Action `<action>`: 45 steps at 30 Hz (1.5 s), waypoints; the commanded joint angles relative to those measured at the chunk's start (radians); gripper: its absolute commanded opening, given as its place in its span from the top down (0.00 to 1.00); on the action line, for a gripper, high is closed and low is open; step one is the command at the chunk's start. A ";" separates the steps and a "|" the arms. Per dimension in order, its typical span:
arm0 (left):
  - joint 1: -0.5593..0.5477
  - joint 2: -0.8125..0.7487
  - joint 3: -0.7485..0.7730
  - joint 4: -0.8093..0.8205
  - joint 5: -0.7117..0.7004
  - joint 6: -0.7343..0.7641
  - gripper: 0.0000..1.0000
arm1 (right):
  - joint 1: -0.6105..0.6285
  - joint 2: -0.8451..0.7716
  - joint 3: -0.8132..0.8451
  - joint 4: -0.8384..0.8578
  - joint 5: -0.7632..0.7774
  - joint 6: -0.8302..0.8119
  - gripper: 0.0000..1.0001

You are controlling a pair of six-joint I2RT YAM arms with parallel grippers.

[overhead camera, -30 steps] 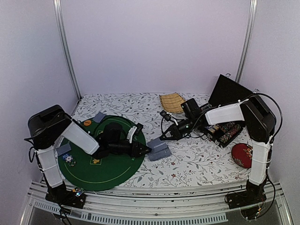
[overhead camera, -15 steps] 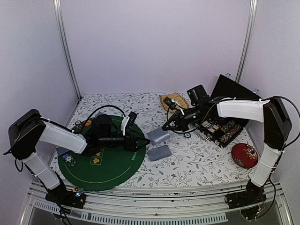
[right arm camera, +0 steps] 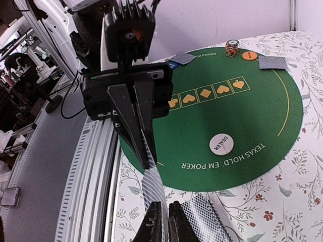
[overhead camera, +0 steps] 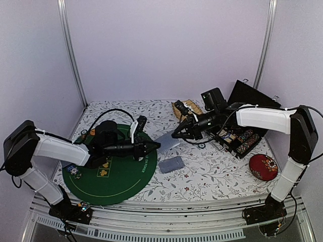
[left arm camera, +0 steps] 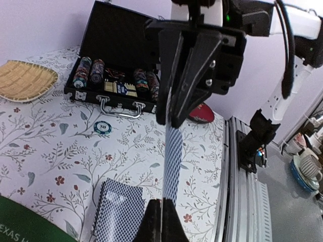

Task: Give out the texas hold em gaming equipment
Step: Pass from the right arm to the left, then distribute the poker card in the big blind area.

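Note:
A single playing card (overhead camera: 166,142) with a blue-grey lattice back hangs in the air between both arms, over the mat's right edge. My left gripper (overhead camera: 154,146) is shut on the card's (left arm camera: 171,161) near end, fingers (left arm camera: 154,222) pressed together. My right gripper (overhead camera: 175,135) has the far end of the card (right arm camera: 151,181) between fingers (right arm camera: 154,222) only a sliver apart. The rest of the deck (overhead camera: 172,164) lies face down on the floral cloth just below, also in the left wrist view (left arm camera: 117,212). A white dealer button (right arm camera: 221,144) lies on the green poker mat (overhead camera: 116,176).
An open black chip case (overhead camera: 241,141) stands at the right, with a loose chip (left arm camera: 103,127) before it. A woven tray (overhead camera: 184,108) sits at the back and a red cushion (overhead camera: 262,166) at the near right. Dealt cards (right arm camera: 272,62), a chip stack (right arm camera: 231,48) and an orange token (right arm camera: 249,55) lie on the mat.
My right arm lifted a card off the deck towards the back left. My left gripper rose, then shut on that card's free end.

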 commanded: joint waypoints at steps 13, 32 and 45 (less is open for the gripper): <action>0.543 -0.082 0.213 -0.679 -0.220 -0.140 1.00 | -0.033 -0.052 -0.031 0.077 0.294 0.115 0.01; 0.831 0.461 0.562 -0.722 -0.051 -0.189 1.00 | -0.034 -0.099 -0.094 0.045 0.341 0.096 0.01; 0.832 0.488 0.607 -0.775 -0.117 -0.186 0.71 | -0.033 -0.104 -0.091 0.028 0.331 0.089 0.01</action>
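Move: The card held between both hands has its middle about 3 cm to the left hand's right, and some 3 cm left of the right hand and 2 cm below it. It is bound for the lying card at the mat's far edge, about 26 cm ahead of the left hand, 31 cm left and 17 cm down. The orange big blind is 6 cm nearer than that card and 7 cm farther left; the dealer button lies 3 cm ahead of the left hand and 10 cm left, equally low. The card, already pinched by both grippers, comes free of the right fingers as they open wide and ease forward about 5 cm and slightly right. The left hand carries the card left and forward, some 40 cm in all, swinging counter-clockwise over the mat, then lowers it beside the lying card with the fingers tipping down, and begins to part its fingers at the end. ##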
